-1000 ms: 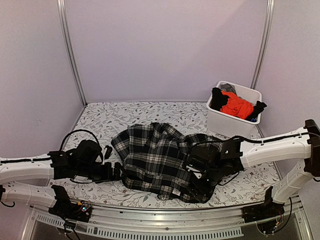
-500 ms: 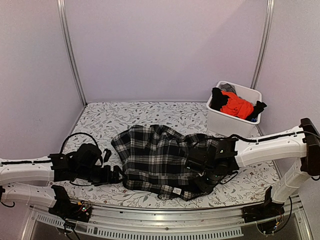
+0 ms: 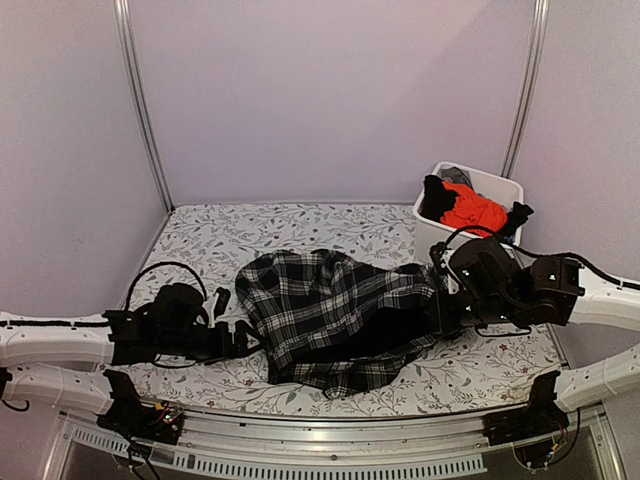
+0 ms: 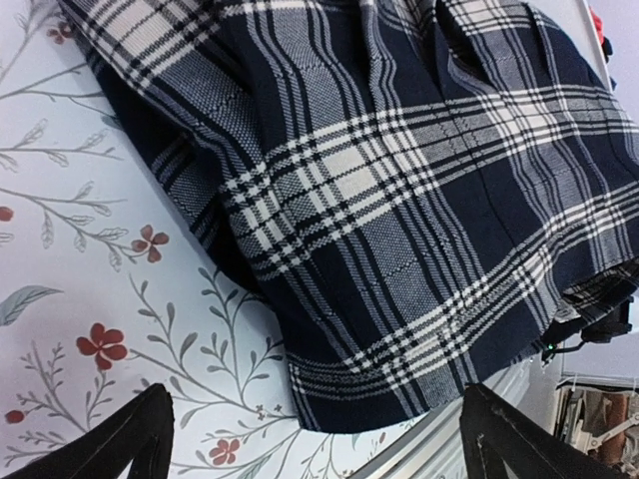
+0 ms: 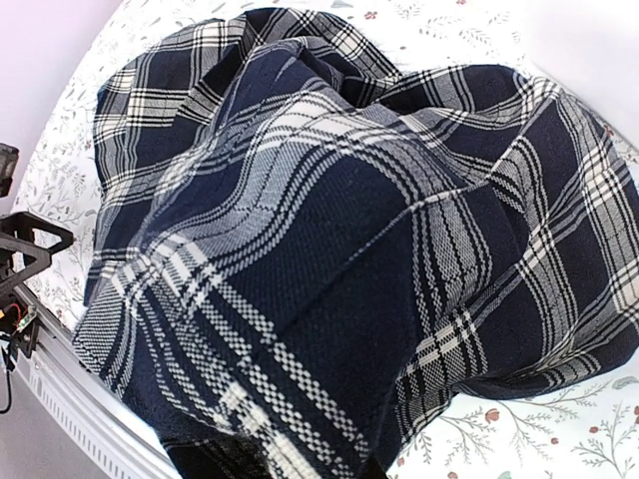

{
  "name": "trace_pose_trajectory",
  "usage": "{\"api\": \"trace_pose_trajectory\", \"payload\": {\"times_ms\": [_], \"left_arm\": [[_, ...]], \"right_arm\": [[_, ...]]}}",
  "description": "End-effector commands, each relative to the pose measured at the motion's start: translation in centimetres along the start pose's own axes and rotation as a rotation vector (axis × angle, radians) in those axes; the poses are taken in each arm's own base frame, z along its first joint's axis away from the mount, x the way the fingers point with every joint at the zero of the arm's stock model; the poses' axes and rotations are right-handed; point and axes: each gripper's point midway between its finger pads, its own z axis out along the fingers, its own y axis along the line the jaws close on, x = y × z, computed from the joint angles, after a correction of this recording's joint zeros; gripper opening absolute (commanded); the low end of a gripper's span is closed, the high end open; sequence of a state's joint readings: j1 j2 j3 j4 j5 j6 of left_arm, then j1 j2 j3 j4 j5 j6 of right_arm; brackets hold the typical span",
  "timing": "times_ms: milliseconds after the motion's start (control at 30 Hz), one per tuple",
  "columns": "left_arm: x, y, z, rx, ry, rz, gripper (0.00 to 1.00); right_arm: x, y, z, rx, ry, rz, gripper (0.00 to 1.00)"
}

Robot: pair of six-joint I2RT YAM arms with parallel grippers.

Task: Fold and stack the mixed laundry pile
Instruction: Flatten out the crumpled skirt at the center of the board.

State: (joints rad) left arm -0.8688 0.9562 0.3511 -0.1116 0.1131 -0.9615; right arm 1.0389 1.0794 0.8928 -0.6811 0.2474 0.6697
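Note:
A black-and-white plaid garment (image 3: 330, 310) lies bunched in the middle of the floral tablecloth (image 3: 220, 240). My right gripper (image 3: 437, 310) is shut on its right edge, and that side hangs raised off the table. In the right wrist view the plaid garment (image 5: 329, 230) fills the frame and covers my fingers. My left gripper (image 3: 243, 340) is open and low at the garment's left edge. In the left wrist view its fingertips (image 4: 130, 444) straddle the plaid garment's (image 4: 399, 200) hem without touching it. An orange-red garment (image 3: 472, 210) and dark garments (image 3: 437, 195) fill the white bin (image 3: 497, 181).
The bin stands at the back right corner, just behind my right arm. The table's metal front rail (image 4: 439, 451) runs close under the garment's near hem. Bare tablecloth (image 4: 80, 249) shows left of the garment. Purple walls enclose the table.
My right gripper has shut on the plaid garment and pulled back to the right and upward, dragging the cloth that way. The left arm has barely moved.

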Motion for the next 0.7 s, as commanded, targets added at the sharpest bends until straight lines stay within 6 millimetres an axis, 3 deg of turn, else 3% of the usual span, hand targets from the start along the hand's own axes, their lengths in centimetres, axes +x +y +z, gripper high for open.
{"api": "trace_pose_trajectory", "payload": {"times_ms": [0,233,433,667], "left_arm": [[0.3,-3.3,1.4,0.143,0.03,-0.009,0.99],[2.3,-3.4,3.2,0.198,0.077,-0.069,0.97],[3.8,-2.0,4.5,0.2,0.103,-0.136,0.84],[5.3,-3.5,6.2,0.276,0.171,-0.118,0.55]], "right_arm": [[-0.6,0.3,-0.3,-0.07,-0.078,0.124,0.0],[-2.5,-0.3,-2.3,-0.169,-0.248,0.325,0.0],[-2.8,-1.3,-3.1,-0.192,-0.315,0.413,0.0],[-2.4,-2.7,-3.2,-0.186,-0.355,0.51,0.0]]}}
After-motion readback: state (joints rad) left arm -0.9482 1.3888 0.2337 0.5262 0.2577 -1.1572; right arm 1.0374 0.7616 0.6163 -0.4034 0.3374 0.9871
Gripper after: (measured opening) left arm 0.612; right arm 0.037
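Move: The skirt's near-left corner, which the open left gripper goes for, lies about 6 cm to its right, 3 cm back and some 5 cm below; the skirt's middle is roughly 19 cm to its right, 9 cm ahead and 5 cm below. The right gripper already holds the lifted right end; from it that corner is about 35 cm left, 4 cm back and 15 cm below, and the skirt's middle some 21 cm left, 8 cm ahead and 13 cm below. Bring the left gripper about 5 cm right and nearly as far down, easing back slightly, towards the skirt's near-left corner; start closing the fingers around it but leave them over half open. Keep the right grip shut on its end and draw it 2–3 cm right, dipping a little before lifting to end about 2 cm higher, while rolling the wrist some 25 degrees left side up with a smaller clockwise turn. ##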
